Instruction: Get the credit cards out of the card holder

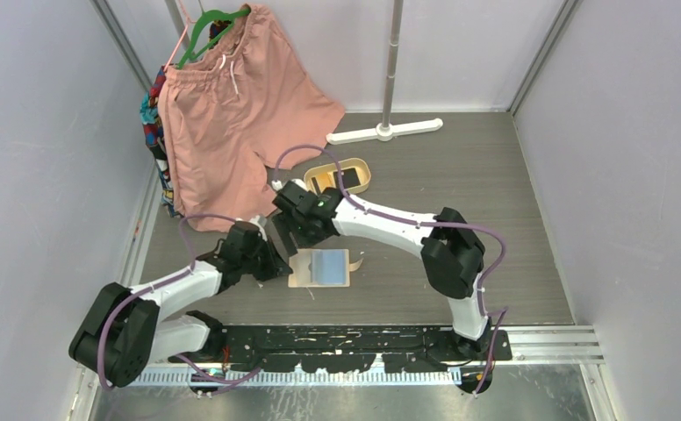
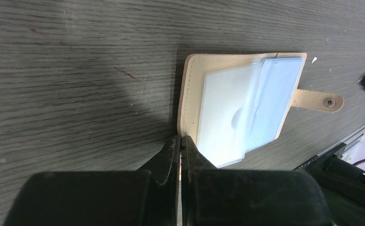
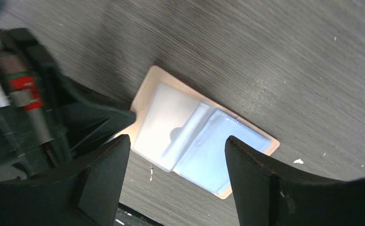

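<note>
The beige card holder (image 1: 319,267) lies open and flat on the dark table, its pale blue clear sleeves (image 2: 246,108) facing up and its snap tab (image 2: 318,100) sticking out sideways. My left gripper (image 2: 181,139) is shut, its tips resting against the holder's beige edge. My right gripper (image 3: 177,139) hovers open above the holder (image 3: 194,136), nothing between its fingers. I cannot tell whether the sleeves hold a card. A black credit card (image 1: 348,178) lies in the oval tan tray (image 1: 362,165) behind.
Pink shorts (image 1: 232,105) hang on a green hanger at the back left. A white stand base (image 1: 385,132) with its pole sits at the back. A black rail (image 1: 354,342) runs along the near table edge. Grey walls close both sides.
</note>
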### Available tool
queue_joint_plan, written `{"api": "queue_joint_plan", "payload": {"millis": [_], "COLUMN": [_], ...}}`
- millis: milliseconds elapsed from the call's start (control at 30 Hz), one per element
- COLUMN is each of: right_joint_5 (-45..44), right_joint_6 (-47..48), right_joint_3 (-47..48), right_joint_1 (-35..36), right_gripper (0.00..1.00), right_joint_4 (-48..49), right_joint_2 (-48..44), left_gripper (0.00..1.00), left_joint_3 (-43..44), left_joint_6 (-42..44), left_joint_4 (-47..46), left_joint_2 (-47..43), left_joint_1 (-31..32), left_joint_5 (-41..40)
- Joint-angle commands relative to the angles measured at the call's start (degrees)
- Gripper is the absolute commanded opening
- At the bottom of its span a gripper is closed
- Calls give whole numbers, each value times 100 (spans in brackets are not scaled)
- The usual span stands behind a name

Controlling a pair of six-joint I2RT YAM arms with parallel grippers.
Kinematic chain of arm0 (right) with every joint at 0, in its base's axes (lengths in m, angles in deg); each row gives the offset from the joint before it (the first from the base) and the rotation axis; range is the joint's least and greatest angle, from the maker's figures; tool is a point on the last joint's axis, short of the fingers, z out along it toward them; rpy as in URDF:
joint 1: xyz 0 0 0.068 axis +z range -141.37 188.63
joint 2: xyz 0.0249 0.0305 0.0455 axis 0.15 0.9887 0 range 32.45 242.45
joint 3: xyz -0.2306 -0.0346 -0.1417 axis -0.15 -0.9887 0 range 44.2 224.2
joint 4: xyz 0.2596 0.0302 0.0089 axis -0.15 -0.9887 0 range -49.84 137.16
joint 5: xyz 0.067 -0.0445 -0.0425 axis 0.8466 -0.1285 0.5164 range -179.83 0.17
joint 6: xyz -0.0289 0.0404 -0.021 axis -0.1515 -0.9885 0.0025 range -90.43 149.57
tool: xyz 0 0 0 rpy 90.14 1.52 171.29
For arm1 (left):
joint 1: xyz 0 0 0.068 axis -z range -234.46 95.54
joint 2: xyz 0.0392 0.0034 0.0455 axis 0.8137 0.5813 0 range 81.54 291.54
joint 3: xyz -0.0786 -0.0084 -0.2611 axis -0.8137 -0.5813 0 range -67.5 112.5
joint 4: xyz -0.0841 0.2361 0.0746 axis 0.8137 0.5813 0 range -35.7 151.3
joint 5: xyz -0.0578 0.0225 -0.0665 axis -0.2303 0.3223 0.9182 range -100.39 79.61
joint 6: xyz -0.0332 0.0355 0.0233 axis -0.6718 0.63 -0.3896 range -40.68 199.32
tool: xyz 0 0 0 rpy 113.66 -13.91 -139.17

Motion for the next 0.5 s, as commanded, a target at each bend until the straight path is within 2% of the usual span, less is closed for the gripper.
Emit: {"api": "queue_joint_plan", "payload": {"millis": [0,200,267,300,467], "right_joint_5": [-686,-831,-827,-825,-976], "right_joint_6": [-750,-1191,-1277,-1292,-1305], "right_joint_3": [-273,-464,-518,-516,-274], "right_joint_1": [11,131,181,200,359], "right_gripper": [80,85,97,99,100], "right_joint_4": [522,707,827,862,708], "right_joint_2": [-27,143,192,220,482], "left_gripper": [0,0,0,0,0], "left_joint_3": [-83,-175,-192,-196,-223], "left_joint_6": [42,-19,-20,-20,-28], "left_joint_4": [224,170,167,167,150], "left_joint_2": [-153,-265,-296,-315,-337], "left_joint_1": [-3,-3,-3,-3,-3], "left_joint_5": [-170,-133,-132,-132,-123]}}
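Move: Below the right hand, by about 10 cm, lies the open card holder, its middle some 3 cm back and 6 cm to the right; the clear left sleeve is about 3 cm back and 3 cm right. The left gripper sits about 4 cm back of the right hand, barely to its left and 9 cm lower. The tray is roughly 19 cm ahead and 9 cm right. From the left hand, the holder's middle is about 6 cm right, 1 cm ahead and 1 cm lower. Lowering the right hand about 4 cm over the left part of the card holder, with only a slight swing to the right and back on the way, and turning it some 10 degrees clockwise while its fingers spread from mostly to fully open, still clear of the holder. The left hand stays nearly in place, shut on the holder's left edge. ##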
